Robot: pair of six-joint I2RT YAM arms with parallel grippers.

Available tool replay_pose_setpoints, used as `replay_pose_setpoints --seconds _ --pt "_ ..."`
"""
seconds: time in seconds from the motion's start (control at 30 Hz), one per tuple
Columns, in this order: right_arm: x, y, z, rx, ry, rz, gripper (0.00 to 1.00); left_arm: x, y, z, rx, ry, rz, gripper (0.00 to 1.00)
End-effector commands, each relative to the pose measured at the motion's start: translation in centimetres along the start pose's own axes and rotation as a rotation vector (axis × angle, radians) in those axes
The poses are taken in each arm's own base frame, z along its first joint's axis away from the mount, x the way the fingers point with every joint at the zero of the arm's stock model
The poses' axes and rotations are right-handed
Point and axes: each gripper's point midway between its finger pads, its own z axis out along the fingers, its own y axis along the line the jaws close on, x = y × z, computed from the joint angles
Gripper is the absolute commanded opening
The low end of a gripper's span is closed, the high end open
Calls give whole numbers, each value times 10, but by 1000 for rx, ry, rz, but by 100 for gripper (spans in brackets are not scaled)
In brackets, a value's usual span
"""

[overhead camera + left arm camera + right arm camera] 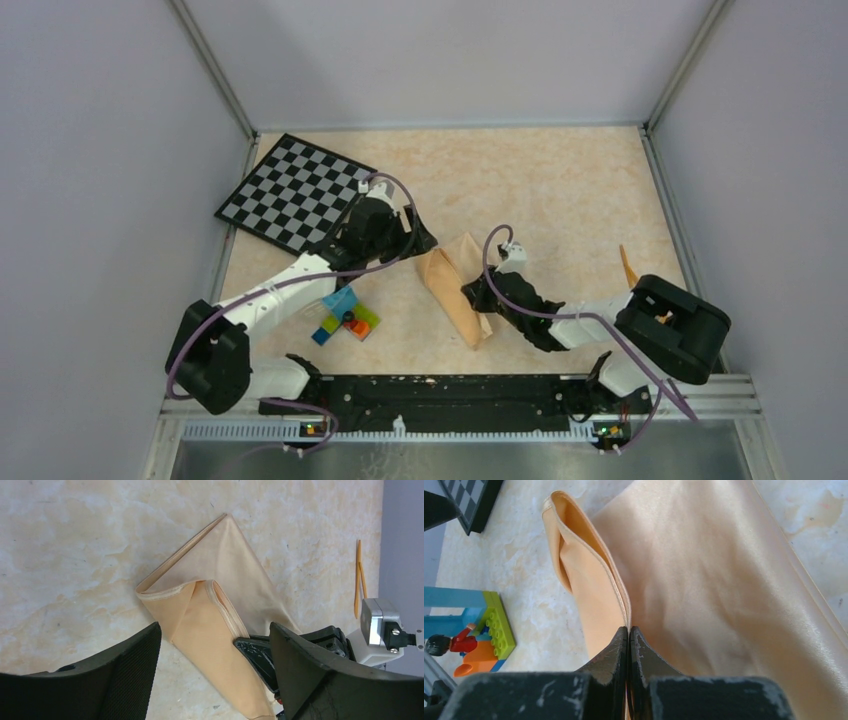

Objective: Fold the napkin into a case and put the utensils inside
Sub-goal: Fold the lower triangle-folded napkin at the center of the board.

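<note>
The peach-orange napkin [452,282] lies folded into a narrow, slanted shape in the middle of the table, with one flap standing up along its left side. My right gripper [476,293] is shut on the hemmed edge of that flap [616,587], its fingertips [619,640] pressed together over the cloth. My left gripper [420,240] hovers open just left of the napkin's far end, and its wide-apart fingers [145,650] frame the napkin [225,575] without touching it. Two slim orange utensils [359,577] lie together near the right wall [629,267], partly behind my right arm.
A black-and-white checkered board [295,190] lies at the far left. A cluster of coloured toy bricks [345,318] sits under my left arm, close to the napkin's left side [479,640]. Grey walls close in the table on three sides.
</note>
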Motion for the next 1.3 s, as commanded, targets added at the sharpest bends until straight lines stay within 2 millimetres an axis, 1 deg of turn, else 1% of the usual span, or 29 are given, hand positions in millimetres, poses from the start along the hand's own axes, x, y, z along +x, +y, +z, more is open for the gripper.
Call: replay_pose_setpoints --seconds 0.0,0.03,0.07,0.1,0.27,0.33,0.47,0.6,0.7,0.87,0.97,1.07,1.17,1.27 --pt "-8 -4 -3 33 -41 36 0 -6 -22 6 129 -24 -7 80" --pt "-7 -6 -3 42 -39 34 0 -1 -19 9 125 -6 -14 76" --pt "-7 -7 -3 46 -39 33 0 -3 -22 12 146 -12 -19 69" --pt "-8 -8 -2 47 -41 32 0 -1 -23 14 156 -6 -23 64" --pt "-7 -4 3 6 -22 10 0 5 -20 26 170 21 -47 47" --pt "-9 1 6 -31 -18 -2 0 9 -20 28 177 42 -54 45" --pt "-6 3 12 -52 14 -20 0 19 -13 31 166 69 -69 40" --pt "0 6 14 -77 36 -15 0 25 -12 32 188 75 -91 30" --pt "2 9 16 -98 43 -15 0 30 -10 37 185 95 -94 28" --pt "-2 17 17 -126 34 -20 0 36 -6 44 182 107 -104 25" --pt "-3 16 18 -114 36 -27 0 38 -2 48 170 106 -108 22" --pt "-3 15 20 -110 37 -28 0 41 5 52 147 105 -117 16" --pt "-2 13 21 -105 41 -25 0 44 11 57 134 105 -125 13" --pt "-1 7 20 -88 45 -24 0 46 13 60 137 113 -125 11"
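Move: The far end of the napkin's raised flap edge is what my left hand goes for: about 8 cm below it, 3 cm to its right and hardly 1 cm ahead. My right gripper, already pinching that edge farther along, is some 6 cm back, 9 cm right and 10 cm lower than my left hand. The toy blocks lie roughly 15 cm left of my left hand, 7 cm back and 13 cm below. From my right hand, the far end is about 7 cm ahead, 6 cm left and 2 cm up. I sink my left hand about 7 cm onto the far end of the raised flap edge, slipping some 3 cm right mostly early on, tilting it about 10 degrees and closing its wide-open fingers nearly shut around the edge. My right hand keeps its pinch, dipping a couple of centimetres, then easing slightly left and back up part of the way. ##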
